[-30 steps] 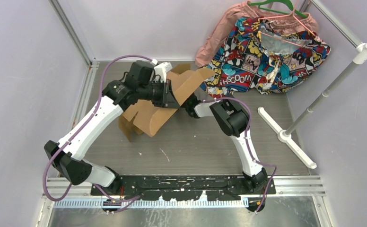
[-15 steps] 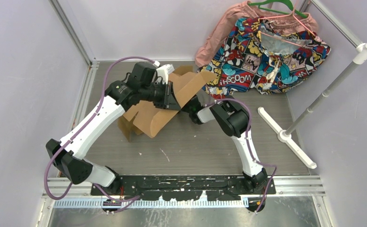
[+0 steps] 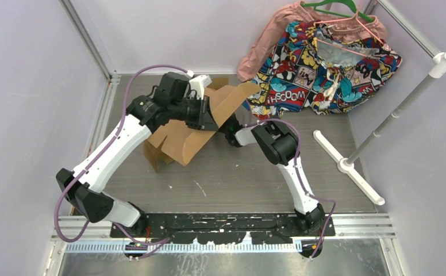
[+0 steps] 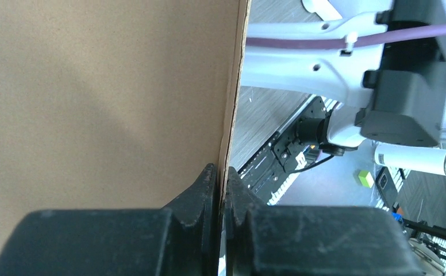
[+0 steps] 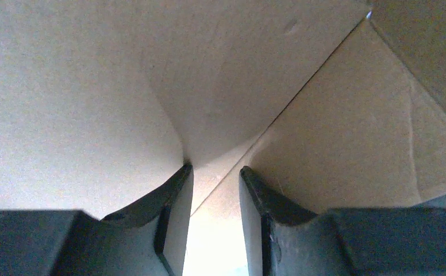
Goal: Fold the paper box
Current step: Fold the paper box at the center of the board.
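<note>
The paper box [image 3: 180, 144] is a brown cardboard sheet, partly folded, held up off the table at the back centre. My left gripper [image 3: 211, 118] is shut on the edge of a raised panel. In the left wrist view its jaws [image 4: 220, 170] pinch the thin cardboard edge [image 4: 232, 86]. My right gripper [image 3: 230, 127] reaches under the raised flap from the right, with its tips hidden there. In the right wrist view it [image 5: 215, 168] stands open, tips close against the inner cardboard faces [image 5: 94, 86] at a fold line, with nothing between them.
A comic-print cloth [image 3: 324, 63] and a pink garment [image 3: 266, 40] lie at the back right, with a green hanger on top. A white pole stand [image 3: 347, 164] with its slanted pole [image 3: 404, 103] is at the right. Enclosure walls stand left and behind.
My right arm has shifted a little left, further under the flap, and its jaws have narrowed slightly. The left gripper keeps its hold and the raised flap barely moved.
</note>
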`<state>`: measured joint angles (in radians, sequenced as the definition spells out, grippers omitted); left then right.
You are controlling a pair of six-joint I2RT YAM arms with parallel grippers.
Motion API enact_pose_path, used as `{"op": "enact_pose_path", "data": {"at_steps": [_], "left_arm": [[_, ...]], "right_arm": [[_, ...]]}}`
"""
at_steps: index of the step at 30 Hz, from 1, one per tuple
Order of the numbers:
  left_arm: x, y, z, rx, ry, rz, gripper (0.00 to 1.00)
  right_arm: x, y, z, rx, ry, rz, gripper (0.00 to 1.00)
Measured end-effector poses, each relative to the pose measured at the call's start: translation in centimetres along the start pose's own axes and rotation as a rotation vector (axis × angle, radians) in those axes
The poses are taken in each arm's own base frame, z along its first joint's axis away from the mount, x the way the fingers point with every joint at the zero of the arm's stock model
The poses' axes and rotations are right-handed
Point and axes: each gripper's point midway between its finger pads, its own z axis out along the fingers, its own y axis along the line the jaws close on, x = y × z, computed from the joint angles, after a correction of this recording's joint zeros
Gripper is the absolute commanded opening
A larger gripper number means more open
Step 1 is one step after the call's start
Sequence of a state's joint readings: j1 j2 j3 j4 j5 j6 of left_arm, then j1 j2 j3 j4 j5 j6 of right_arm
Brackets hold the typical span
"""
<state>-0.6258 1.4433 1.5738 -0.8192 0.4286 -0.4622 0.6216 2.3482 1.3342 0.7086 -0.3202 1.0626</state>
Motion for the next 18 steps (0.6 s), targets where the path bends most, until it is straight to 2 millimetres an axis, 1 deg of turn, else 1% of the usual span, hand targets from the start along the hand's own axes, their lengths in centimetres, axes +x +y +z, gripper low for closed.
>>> {"op": "enact_pose_path", "data": {"at_steps": [6,10,14,18], "left_arm": [[-2.0,0.0,-1.1,-0.004,-0.047,0.025,0.08],[-3.1,0.2,-1.8,-0.005,-0.078,0.03,0.08],[-3.1,0.2,-1.8,0.005,-0.072,0.046,0.07],[-2.8,0.7,-1.5,0.007,-0.056,0.04,0.07]], "right_arm": [[-0.5,0.8,2.5,-0.024,-0.019,0.009,0.42],[-0.5,1.7,4.4,-0.053,-0.026,0.012,0.43],[-0.3,2.8,5.5,-0.079,-0.03,0.006,0.44],[-0.2,2.6,5.5,-0.078,-0.039,0.007,0.45]]}}
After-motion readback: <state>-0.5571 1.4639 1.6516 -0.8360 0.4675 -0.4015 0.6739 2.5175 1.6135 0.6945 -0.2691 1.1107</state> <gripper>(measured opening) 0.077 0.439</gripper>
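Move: The right hand is low beneath the overhanging raised panel, the box's crease at its fingertips, about 1 cm ahead and 1 cm left. From that hand the box's middle lies some 12 cm left and 2 cm back, and the far end flap about 13 cm ahead and 3 cm right. The left hand already pinches the raised panel's edge; the box's middle is roughly 13 cm ahead of it, 9 cm left and 23 cm below. Fingertips at the crease, the right hand pushes the cardboard along to the left and forward, about 5 cm left and 3 cm out, rising barely a centimetre near the end with its fingers still part open. The left hand keeps its pinch on the raised panel's edge and carries it forward and up by 2 to 3 cm, easing slightly left, then sinks a little at the end. ##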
